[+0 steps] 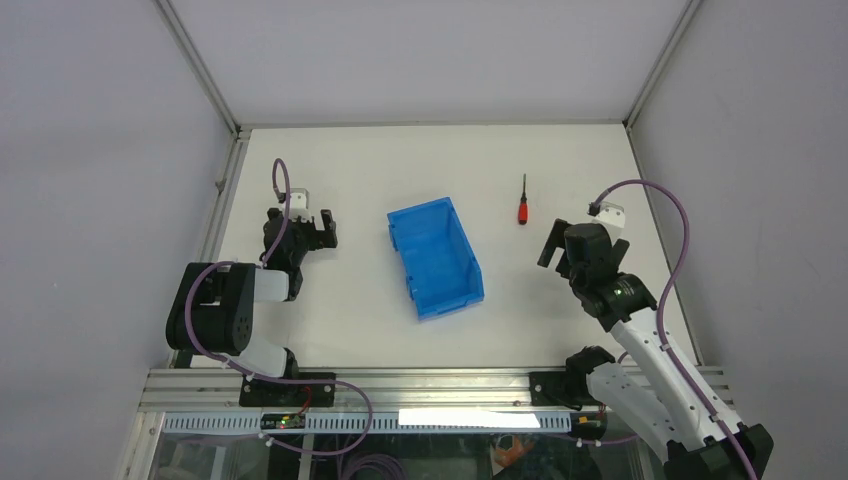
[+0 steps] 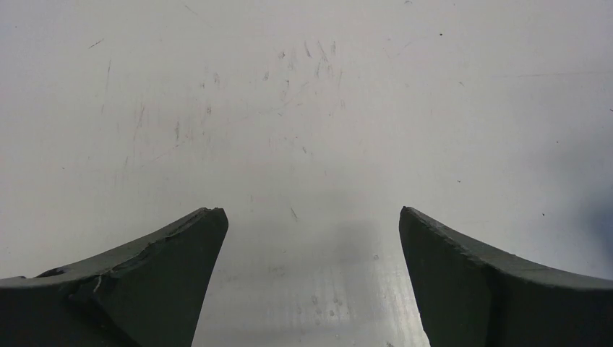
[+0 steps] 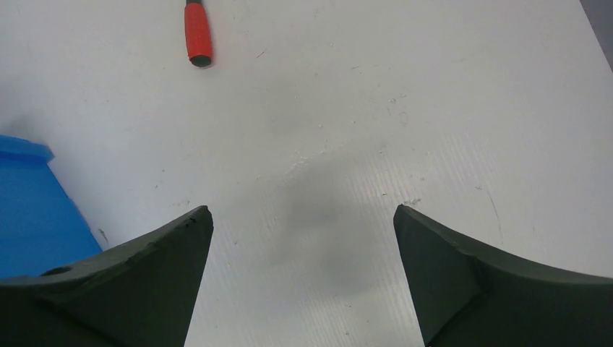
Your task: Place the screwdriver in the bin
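Note:
The screwdriver (image 1: 522, 201), red handle and thin black shaft, lies on the white table right of the bin, shaft pointing away. Its handle shows at the top left of the right wrist view (image 3: 198, 39). The blue bin (image 1: 434, 256) stands open-topped at the table's middle; one corner shows in the right wrist view (image 3: 32, 210). My right gripper (image 1: 556, 245) is open and empty, near and right of the screwdriver, apart from it; in its own view (image 3: 301, 217) only table lies between the fingers. My left gripper (image 1: 314, 222) is open and empty left of the bin, over bare table (image 2: 311, 217).
Grey walls with metal frame posts (image 1: 200, 70) bound the table on three sides. An aluminium rail (image 1: 400, 385) with the arm bases runs along the near edge. Purple cables loop from both arms.

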`<control>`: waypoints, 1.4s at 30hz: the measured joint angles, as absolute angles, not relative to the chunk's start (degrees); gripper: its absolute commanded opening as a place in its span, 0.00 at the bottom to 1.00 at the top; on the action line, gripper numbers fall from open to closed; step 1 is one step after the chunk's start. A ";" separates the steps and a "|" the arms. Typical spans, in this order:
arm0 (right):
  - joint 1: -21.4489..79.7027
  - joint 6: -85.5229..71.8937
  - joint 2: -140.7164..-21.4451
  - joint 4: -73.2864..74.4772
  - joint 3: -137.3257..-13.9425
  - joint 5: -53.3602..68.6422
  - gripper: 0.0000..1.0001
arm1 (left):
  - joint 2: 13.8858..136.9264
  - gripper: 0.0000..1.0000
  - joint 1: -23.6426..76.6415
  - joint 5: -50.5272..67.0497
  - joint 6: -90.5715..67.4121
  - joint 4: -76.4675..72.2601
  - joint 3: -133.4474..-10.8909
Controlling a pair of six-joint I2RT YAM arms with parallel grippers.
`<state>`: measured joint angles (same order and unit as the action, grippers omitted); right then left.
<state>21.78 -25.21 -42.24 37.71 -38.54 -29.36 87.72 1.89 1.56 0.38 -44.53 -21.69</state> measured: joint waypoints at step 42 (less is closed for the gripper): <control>12.32 -15.38 -119.11 39.48 -88.77 -9.63 0.49 | 87.72 0.99 1.89 1.56 0.38 -44.53 -21.69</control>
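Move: Ahead of the open right hand by about 22 cm, some 6 cm to its left and 14 cm lower, the screwdriver lies on the table, its red handle towards the robot and its shaft pointing forward. The bin stands roughly 10 cm ahead of that hand and 25 cm to its left, about 12 cm below. From the left hand, the screwdriver lies about 46 cm right, 6 cm ahead and 4 cm lower. Swinging forward in an arc of about 20 cm, the right hand rises slightly on the way, bears left, then drops steeply with a small drift back right, ending low over the screwdriver's handle. The wrist tips down some 30 degrees, and the fingers narrow to roughly two-thirds open, one on each side of the handle, with a gap still left on both. ##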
